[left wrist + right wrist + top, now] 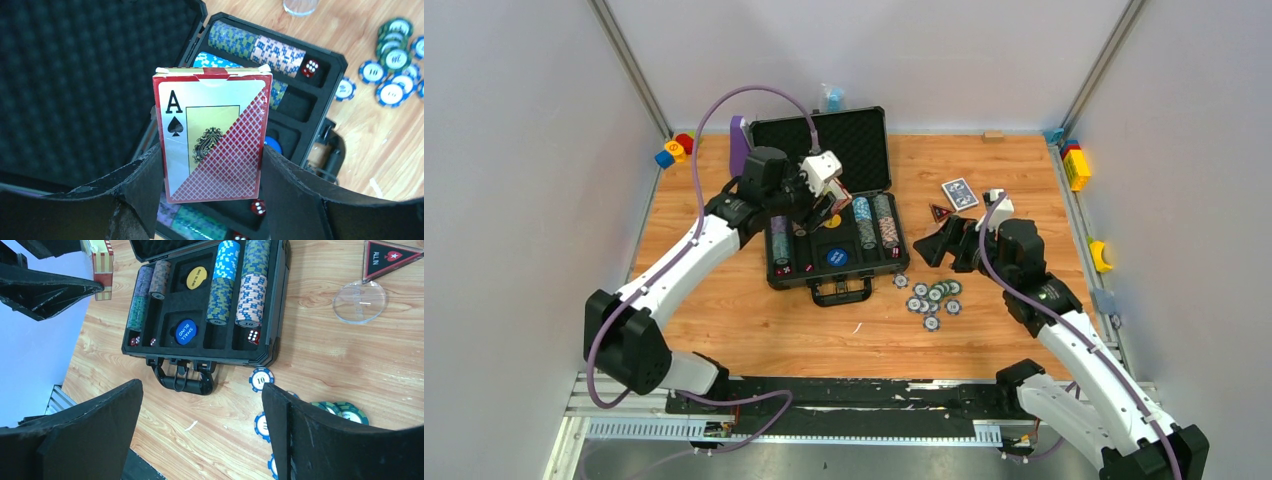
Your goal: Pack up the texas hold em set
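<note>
The dark grey briefcase (819, 140) lies open mid-table, its lid up at the back and its handle (842, 293) toward me. Rows of striped chips (225, 280), a yellow button (196, 277), a blue button (185, 331) and red dice (253, 336) sit in the foam tray. Above the tray's middle, my left gripper (211, 165) is shut on a red card deck (212, 135), held upright. To the right of the case, my right gripper (936, 248) hangs open and empty over bare wood near the loose chips (934, 297). A blue card deck (960, 193) lies on the table.
A triangular all-in marker (390, 255) with its clear round base (359, 301) lies right of the case. A purple stand (738, 145) is at the case's back left. Toy blocks sit at the far left (674, 150) and the right edge (1076, 165).
</note>
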{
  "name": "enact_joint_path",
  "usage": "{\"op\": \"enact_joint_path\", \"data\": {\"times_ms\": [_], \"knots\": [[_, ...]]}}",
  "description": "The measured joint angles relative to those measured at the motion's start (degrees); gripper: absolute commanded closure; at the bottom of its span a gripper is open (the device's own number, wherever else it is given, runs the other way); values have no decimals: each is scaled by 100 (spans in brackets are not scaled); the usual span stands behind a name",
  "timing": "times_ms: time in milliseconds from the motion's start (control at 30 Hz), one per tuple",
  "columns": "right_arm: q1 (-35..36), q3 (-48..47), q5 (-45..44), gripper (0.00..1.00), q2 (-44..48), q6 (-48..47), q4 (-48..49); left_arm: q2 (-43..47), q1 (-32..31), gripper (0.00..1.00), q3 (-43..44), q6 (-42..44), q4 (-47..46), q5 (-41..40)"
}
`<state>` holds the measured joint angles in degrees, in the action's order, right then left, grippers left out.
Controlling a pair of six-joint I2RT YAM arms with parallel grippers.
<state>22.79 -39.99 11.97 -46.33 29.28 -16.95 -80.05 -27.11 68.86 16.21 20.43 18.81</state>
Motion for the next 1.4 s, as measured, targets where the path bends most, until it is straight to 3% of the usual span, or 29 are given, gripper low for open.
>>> {"op": "enact_joint_path", "data": {"times_ms": [167, 467, 967, 1400], "knots": [[0, 35, -13, 10, 4, -2, -39, -55, -129, 100, 2, 1029, 24, 144], [0, 35, -240, 10, 81, -9, -46, -815, -315, 100, 437, 2000, 175, 179], [0, 35, -570, 10, 44, -7, -39, -2273, -481, 100, 1519, 3075, 863, -55], [0, 74, -570, 10, 33, -4, -37, -2820, -455, 100, 1637, 3698, 1268, -811]]}}
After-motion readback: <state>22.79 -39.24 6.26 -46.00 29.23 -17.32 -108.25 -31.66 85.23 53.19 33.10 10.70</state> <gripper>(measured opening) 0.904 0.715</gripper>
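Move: My left hand still holds the red card box; the well it is bound for, with the big blind button in it, lies about 17 cm below, 5 cm ahead and 3 cm to the right. Counted from that well, the orange chips stand some 7 cm left, the blue-and-green chip row 8 cm right, and the small blind button 9 cm back. From my right hand the well is about 15 cm ahead, 27 cm left and 15 cm below. I lower the red card box towards the big blind's well in the open case, sinking my left hand about 12 cm and easing it some 5 cm forward; it drifts a little right, then partly back left. Meanwhile I turn the wrist clockwise and tilt it some 40 degrees in all, so the fingers come to point mostly down, and they keep their grip on the box. ##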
